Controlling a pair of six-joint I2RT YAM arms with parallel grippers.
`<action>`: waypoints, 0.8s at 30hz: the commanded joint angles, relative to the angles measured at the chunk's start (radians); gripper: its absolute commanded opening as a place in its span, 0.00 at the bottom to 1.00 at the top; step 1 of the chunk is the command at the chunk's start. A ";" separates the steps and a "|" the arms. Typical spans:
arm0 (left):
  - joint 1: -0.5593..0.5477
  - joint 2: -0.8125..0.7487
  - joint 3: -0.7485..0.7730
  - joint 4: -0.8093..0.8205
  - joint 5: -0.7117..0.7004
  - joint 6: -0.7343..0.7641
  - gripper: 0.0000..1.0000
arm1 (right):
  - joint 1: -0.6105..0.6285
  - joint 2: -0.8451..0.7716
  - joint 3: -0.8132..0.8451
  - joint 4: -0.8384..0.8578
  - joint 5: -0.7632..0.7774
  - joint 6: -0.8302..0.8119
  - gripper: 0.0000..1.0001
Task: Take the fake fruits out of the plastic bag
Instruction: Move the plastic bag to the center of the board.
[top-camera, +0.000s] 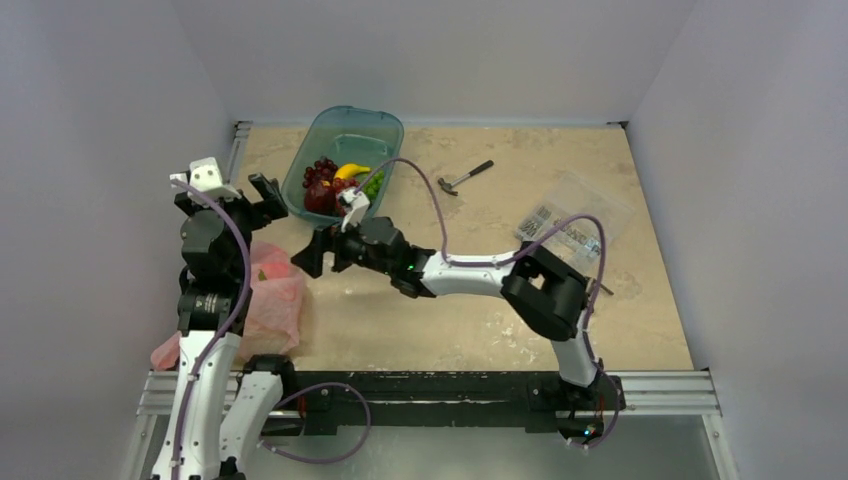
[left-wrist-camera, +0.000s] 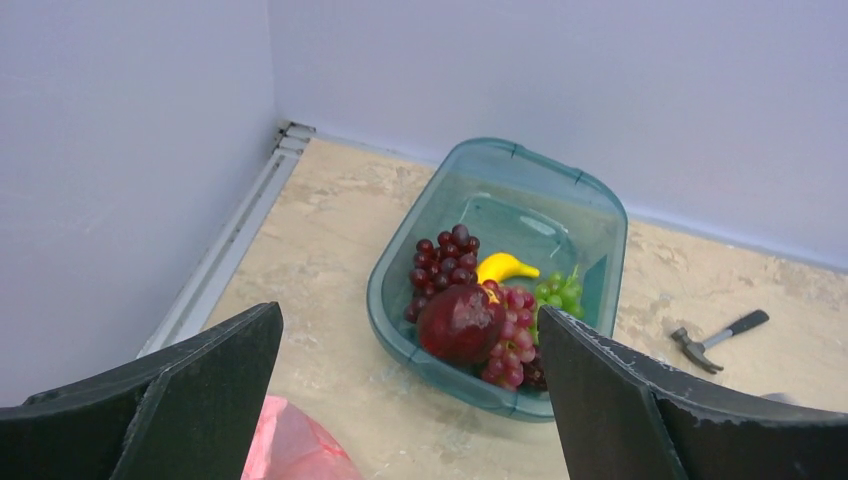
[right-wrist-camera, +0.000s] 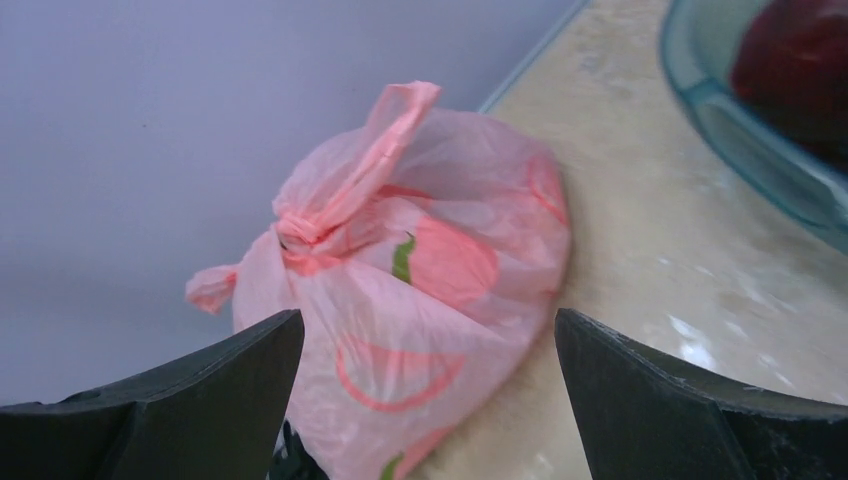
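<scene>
The pink plastic bag (top-camera: 272, 297) lies bunched at the table's left side, its handles twisted together on top (right-wrist-camera: 310, 215); what is inside it is hidden. Fake fruits lie in the teal tray (top-camera: 385, 125): a dark red apple (left-wrist-camera: 460, 322), dark grapes (left-wrist-camera: 445, 258), a banana (left-wrist-camera: 503, 267), green grapes (left-wrist-camera: 558, 292) and red grapes (left-wrist-camera: 515, 340). My right gripper (top-camera: 312, 252) (right-wrist-camera: 428, 318) hangs open just right of the bag (right-wrist-camera: 420, 270), facing it. Raised above the bag's far end (left-wrist-camera: 295, 445), my left gripper (top-camera: 228, 198) (left-wrist-camera: 410, 315) is open, empty and faces the tray (left-wrist-camera: 600, 215).
A small hammer (top-camera: 465, 178) (left-wrist-camera: 720, 338) lies right of the tray. A clear plastic case of small parts (top-camera: 570, 225) sits at the right, partly under the right arm. Walls close in on three sides, with a metal rail (left-wrist-camera: 230, 250) along the left edge.
</scene>
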 joint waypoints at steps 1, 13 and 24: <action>0.016 -0.044 0.000 0.048 0.044 0.033 1.00 | 0.051 0.151 0.213 0.076 -0.051 0.004 0.99; 0.017 -0.075 -0.007 0.066 0.085 0.076 0.99 | 0.145 0.416 0.611 -0.187 -0.070 -0.171 0.99; 0.017 -0.041 -0.008 0.064 0.089 0.057 0.98 | 0.222 0.336 0.507 -0.281 0.243 -0.432 0.51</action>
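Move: The tied plastic bag lies at the table's near left corner, its middle about 16 cm to the right hand's left, 8 cm back and some 13 cm below. From the same hand the fruit bin stands roughly 22 cm ahead, level sideways and 14 cm below, with the dark red fruit in it about 14 cm ahead and 6 cm left. From the left hand the bag is about 12 cm back, 8 cm left and 27 cm below. The right hand, open and pointing mostly left, sweeps about 12 cm to its left past the near side of the fruit bin towards the plastic bag, then drops onto the bag while drawing back, ending some 9 cm lower and 7 cm nearer the base. In that last stretch the wrist rolls roughly 20 degrees and dips the fingertips, and the fingers close to a little over half open about the bag's film just short of its knot, while the empty left hand rises about 3 cm, easing back a little, and starts to sink again. ##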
